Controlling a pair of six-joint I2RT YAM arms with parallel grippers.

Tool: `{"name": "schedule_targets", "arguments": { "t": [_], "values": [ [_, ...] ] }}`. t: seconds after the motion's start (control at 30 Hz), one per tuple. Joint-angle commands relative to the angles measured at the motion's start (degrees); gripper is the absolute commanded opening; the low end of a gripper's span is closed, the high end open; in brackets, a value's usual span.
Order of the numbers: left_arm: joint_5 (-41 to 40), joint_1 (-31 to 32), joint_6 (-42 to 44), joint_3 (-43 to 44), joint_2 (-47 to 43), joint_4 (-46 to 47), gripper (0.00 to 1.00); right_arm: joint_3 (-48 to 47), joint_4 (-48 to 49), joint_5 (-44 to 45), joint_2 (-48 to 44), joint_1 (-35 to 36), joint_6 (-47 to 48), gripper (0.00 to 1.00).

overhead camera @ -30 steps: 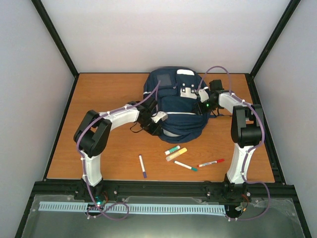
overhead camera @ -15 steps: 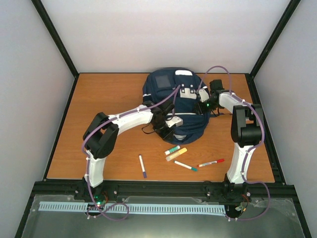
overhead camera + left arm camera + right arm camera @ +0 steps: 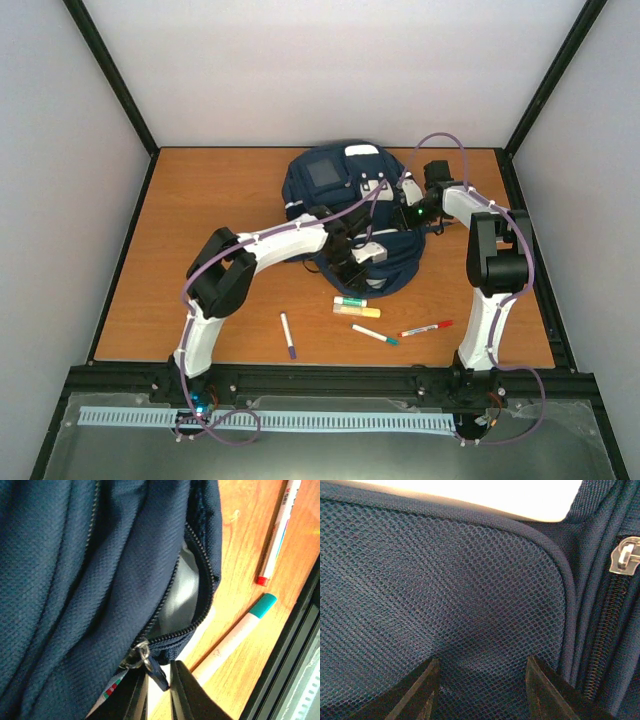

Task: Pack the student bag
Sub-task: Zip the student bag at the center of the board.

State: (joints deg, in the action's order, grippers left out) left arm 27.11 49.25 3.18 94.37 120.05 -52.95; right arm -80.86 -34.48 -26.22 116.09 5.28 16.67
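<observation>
The student bag (image 3: 305,195), navy with white labels, lies at the middle back of the table. My left gripper (image 3: 358,268) is at its near edge. In the left wrist view the left gripper (image 3: 159,672) has its jaws a narrow gap apart. The dark zipper pull (image 3: 156,675) hangs between them and touches only one finger. The zip there is open and shows grey lining (image 3: 182,595). My right gripper (image 3: 403,200) is at the bag's right side. In the right wrist view the right gripper (image 3: 482,660) stands open against the navy mesh panel (image 3: 445,580).
Several pens lie on the wood in front of the bag: a purple marker (image 3: 287,335), a green-capped marker (image 3: 349,300), a yellow highlighter (image 3: 357,311), a teal-capped pen (image 3: 374,334) and a red pen (image 3: 426,327). A black frame (image 3: 330,378) borders the table.
My left arm has swept right along the bag's near edge and its jaws have eased apart. The bag has shifted slightly toward the front and turned. The green marker and highlighter now lie level.
</observation>
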Motion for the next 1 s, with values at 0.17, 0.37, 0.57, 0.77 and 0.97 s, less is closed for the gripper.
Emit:
{"name": "schedule_targets", "arguments": {
  "t": [0.17,0.37,0.57,0.77,0.97],
  "values": [
    [-2.45,0.20,0.82,0.02,-10.62,2.64,0.39,3.88,-9.18,0.13,-5.16,0.83,1.04,0.53],
    [-13.59,-3.57,-2.49,-7.12,-20.05,9.73,0.98,5.88,-11.98,0.14,-12.68,0.27,3.91,0.65],
    [-40.42,-7.21,-16.41,-17.54,-29.25,23.37,1.00,3.73,-9.23,5.45,-12.86,-2.02,1.10,0.99],
    [-46.33,-8.74,-19.92,-22.39,-33.59,27.02,1.00,-6.97,-11.42,4.73,-3.65,-3.96,0.74,1.00],
    [-38.80,-8.88,-20.19,-34.25,-41.40,35.06,1.00,-20.02,-17.66,0.89,8.94,-3.85,-0.13,1.00]
  ]
}}
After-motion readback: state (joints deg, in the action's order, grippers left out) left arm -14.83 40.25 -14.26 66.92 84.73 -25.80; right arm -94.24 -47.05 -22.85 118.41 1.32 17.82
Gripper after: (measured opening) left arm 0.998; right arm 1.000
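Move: The left hand still has the bottom zipper pull between its fingers. From it, the pocket zipper pull is about 9 cm ahead, 5 left and slightly higher; the loose strap is some 7 ahead and 16 left, and the green marker 4 back and 2 left, both about 5 lower. From the right hand, the side zipper pull lies roughly 6 cm ahead, 5 right and just below; the white patch is 8 ahead and 6 left. Left releases the bottom pull, lifts about 12 cm, swings left-forward; right opens wide, rises back, then goes forward-right. ##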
